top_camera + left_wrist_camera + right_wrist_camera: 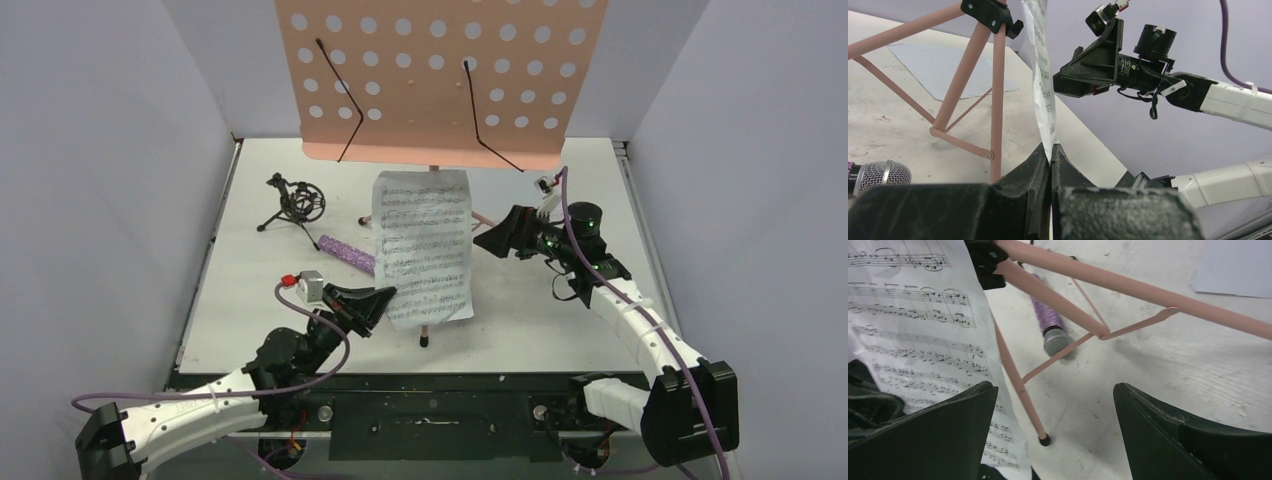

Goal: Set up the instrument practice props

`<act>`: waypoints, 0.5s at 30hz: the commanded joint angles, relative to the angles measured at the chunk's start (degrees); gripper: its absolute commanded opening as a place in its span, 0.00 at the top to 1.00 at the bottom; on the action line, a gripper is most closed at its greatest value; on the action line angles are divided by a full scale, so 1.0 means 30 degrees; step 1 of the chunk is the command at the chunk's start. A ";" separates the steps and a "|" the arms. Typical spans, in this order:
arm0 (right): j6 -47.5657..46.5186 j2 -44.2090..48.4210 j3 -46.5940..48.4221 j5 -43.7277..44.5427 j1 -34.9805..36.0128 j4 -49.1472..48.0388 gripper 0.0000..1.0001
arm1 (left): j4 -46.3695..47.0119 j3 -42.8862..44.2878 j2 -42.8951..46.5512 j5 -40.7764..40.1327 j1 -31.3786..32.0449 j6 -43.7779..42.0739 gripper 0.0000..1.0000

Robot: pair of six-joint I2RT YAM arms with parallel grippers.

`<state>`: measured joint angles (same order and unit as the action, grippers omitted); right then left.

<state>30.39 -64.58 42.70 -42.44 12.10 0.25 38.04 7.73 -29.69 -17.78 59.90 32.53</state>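
The pink music stand's perforated desk (440,70) towers at the back, and its tripod legs (973,65) spread over the table. One white sheet-music page (425,245) hangs upright in front of the stand. My left gripper (375,300) is shut on its lower left edge (1050,150). My right gripper (495,235) hovers open just right of the page, with nothing between its fingers (1055,410). The purple glitter microphone (345,252) lies on the table, its grey head (1055,342) behind the page. The black tripod mic holder (298,203) stands at the back left.
A second pale sheet (943,70) lies flat on the table beyond the stand legs, also in the right wrist view (1235,265). A stand foot (1044,440) rests under my right gripper. Lavender-grey walls close in the table on three sides.
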 commanded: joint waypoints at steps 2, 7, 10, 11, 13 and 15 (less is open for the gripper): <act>0.4318 -0.0396 -0.1411 -0.3974 0.0099 -0.8014 0.10 | 0.1611 -0.0342 0.0770 0.0220 -0.0053 0.0191 1.00; 0.6873 -0.1269 -0.2164 -0.4574 0.0752 -1.2172 0.10 | 0.2794 -0.0850 0.0998 0.0618 -0.0065 0.0109 1.00; 0.6908 -0.2130 -0.1989 -0.3962 0.1732 -1.2467 0.10 | 0.3368 -0.0945 0.0745 0.0718 -0.0062 0.0390 1.00; 0.7142 -0.2474 -0.1987 -0.3887 0.2009 -1.2962 0.10 | 0.3567 -0.0910 0.0565 0.0878 -0.0058 0.0429 1.00; 0.7987 -0.3180 -0.1999 -0.3844 0.2443 -1.4413 0.10 | 0.4060 -0.0903 0.0228 0.1208 -0.0069 0.0472 1.00; 0.9348 -0.3891 -0.2094 -0.3961 0.2759 -1.6670 0.09 | 0.4499 -0.0884 -0.0150 0.1330 -0.0050 0.0540 1.00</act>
<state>51.55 -73.19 36.40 -53.36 18.50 -33.74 44.86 4.97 -28.53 -15.94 59.90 33.10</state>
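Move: The sheet music's middle is about 13 cm to the right hand's left, 3 cm back and nearly level; its right edge is much closer. The stand's black clamp is about 11 cm left and 7 cm ahead of this hand, slightly higher. The microphone lies roughly 29 cm left, 12 cm ahead and 19 cm below. The left hand still pinches the sheet, whose middle is about 6 cm right, 6 cm ahead and 4 cm up from it. Right hand sweeps some 6 cm left and slightly back, turning, open fingers coming astride the sheet's edge. ##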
